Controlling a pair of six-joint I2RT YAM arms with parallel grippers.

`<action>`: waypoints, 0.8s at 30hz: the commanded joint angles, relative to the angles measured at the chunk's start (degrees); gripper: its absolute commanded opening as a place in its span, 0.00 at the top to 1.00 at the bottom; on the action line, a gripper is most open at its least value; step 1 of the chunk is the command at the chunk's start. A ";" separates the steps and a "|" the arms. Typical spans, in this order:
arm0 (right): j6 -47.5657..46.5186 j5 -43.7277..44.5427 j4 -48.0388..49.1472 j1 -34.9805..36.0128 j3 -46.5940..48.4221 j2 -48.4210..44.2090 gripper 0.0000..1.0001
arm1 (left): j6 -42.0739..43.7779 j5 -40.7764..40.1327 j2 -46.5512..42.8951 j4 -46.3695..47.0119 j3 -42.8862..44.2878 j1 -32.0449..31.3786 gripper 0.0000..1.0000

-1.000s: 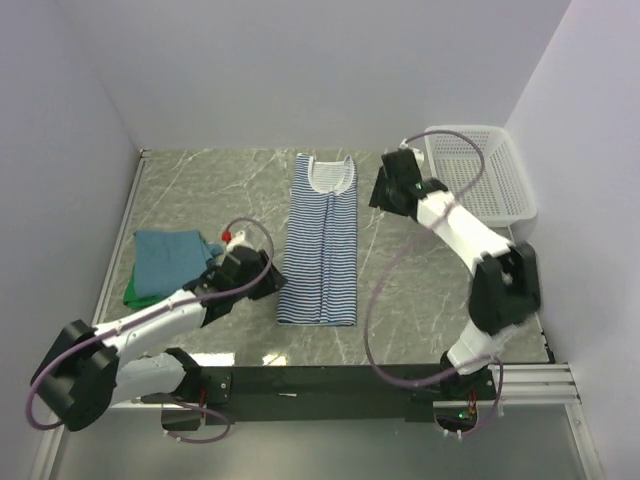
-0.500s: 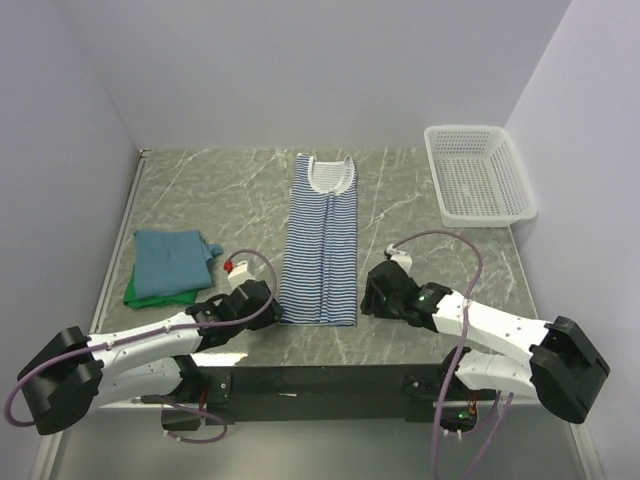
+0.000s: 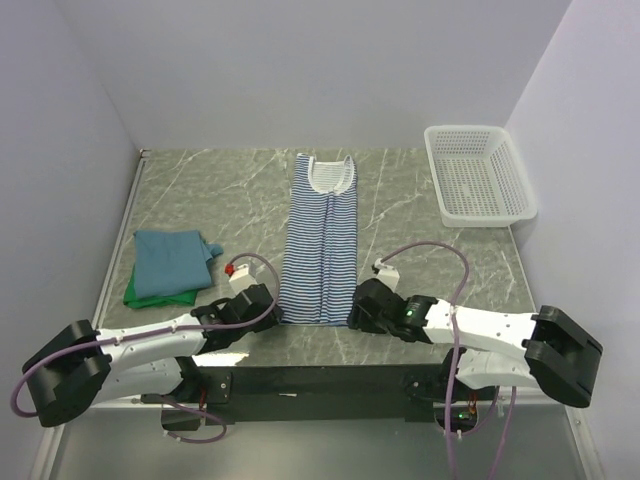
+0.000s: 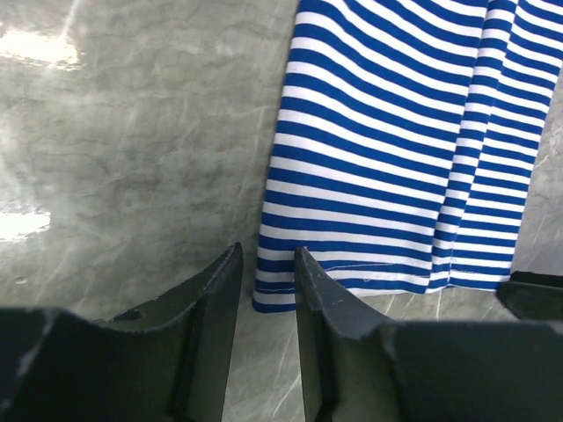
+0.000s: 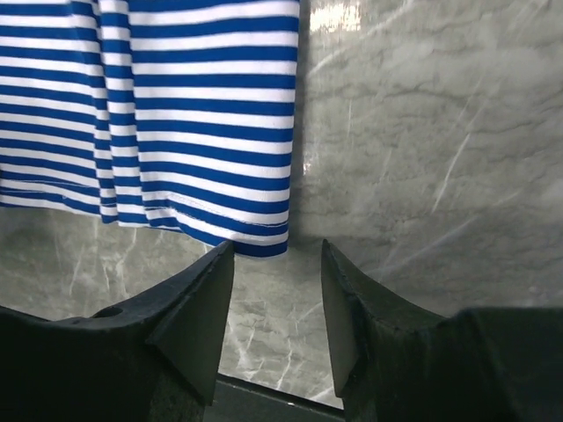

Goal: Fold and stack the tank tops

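The navy-and-white striped tank top [image 3: 322, 240] lies flat, folded into a long narrow strip, neckline at the far end. My left gripper [image 3: 270, 312] is low at its near left corner [image 4: 274, 294], jaws open a narrow way with the hem corner just beyond the tips. My right gripper [image 3: 355, 312] is at the near right corner [image 5: 255, 237], open wider, the hem corner between its fingertips [image 5: 207, 290]. The folded teal-blue tank top [image 3: 172, 260] rests on the green tank top [image 3: 150, 295] at the left.
A white mesh basket [image 3: 478, 185] stands at the far right corner. The black mounting rail [image 3: 330, 380] runs along the table's near edge just behind both grippers. The grey marble table [image 3: 420, 220] is walled on three sides.
The right arm swung from the far right by the basket down to the striped top's near right corner. The left gripper slid toward the near left corner and narrowed its jaws.
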 commanded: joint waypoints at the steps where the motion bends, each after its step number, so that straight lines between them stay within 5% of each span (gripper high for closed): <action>1: 2.97 2.46 2.25 1.34 -0.65 1.78 0.49 | -0.82 -0.86 2.22 -0.78 -1.43 -1.08 0.64; 11: 3.07 3.25 3.75 2.49 0.22 6.18 0.62 | -1.44 -0.77 4.42 -0.16 -1.70 -3.02 0.80; 18: 2.71 5.09 -1.86 3.80 1.28 4.43 0.99 | -2.40 -0.07 2.58 -1.83 -1.26 -5.83 0.96; 24: 6.75 8.78 -12.85 11.44 3.12 -1.37 1.00 | -8.02 -2.26 0.38 -9.63 2.16 -14.08 0.99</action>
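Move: The left gripper hovers at the striped tank top's bottom-left corner, about 1 cm to its right, level fore-and-aft, 1 cm below. The right gripper has the bottom-right corner about 1 cm to its left, level fore-and-aft and 2 cm below. The tank top's neckline lies some 34 cm ahead and 11 cm right of the left gripper. The folded blue tank top lies about 13 cm ahead and 24 cm left of the left gripper. Bring the left gripper about 1 cm right onto the striped tank top's bottom-left corner while the right gripper sinks 1.5 cm and eases 1 cm left onto the bottom-right one. Shut both half-open grippers to pinch the hem corners, then draw both hands back towards the base, about 3 cm, the left also drifting right. ##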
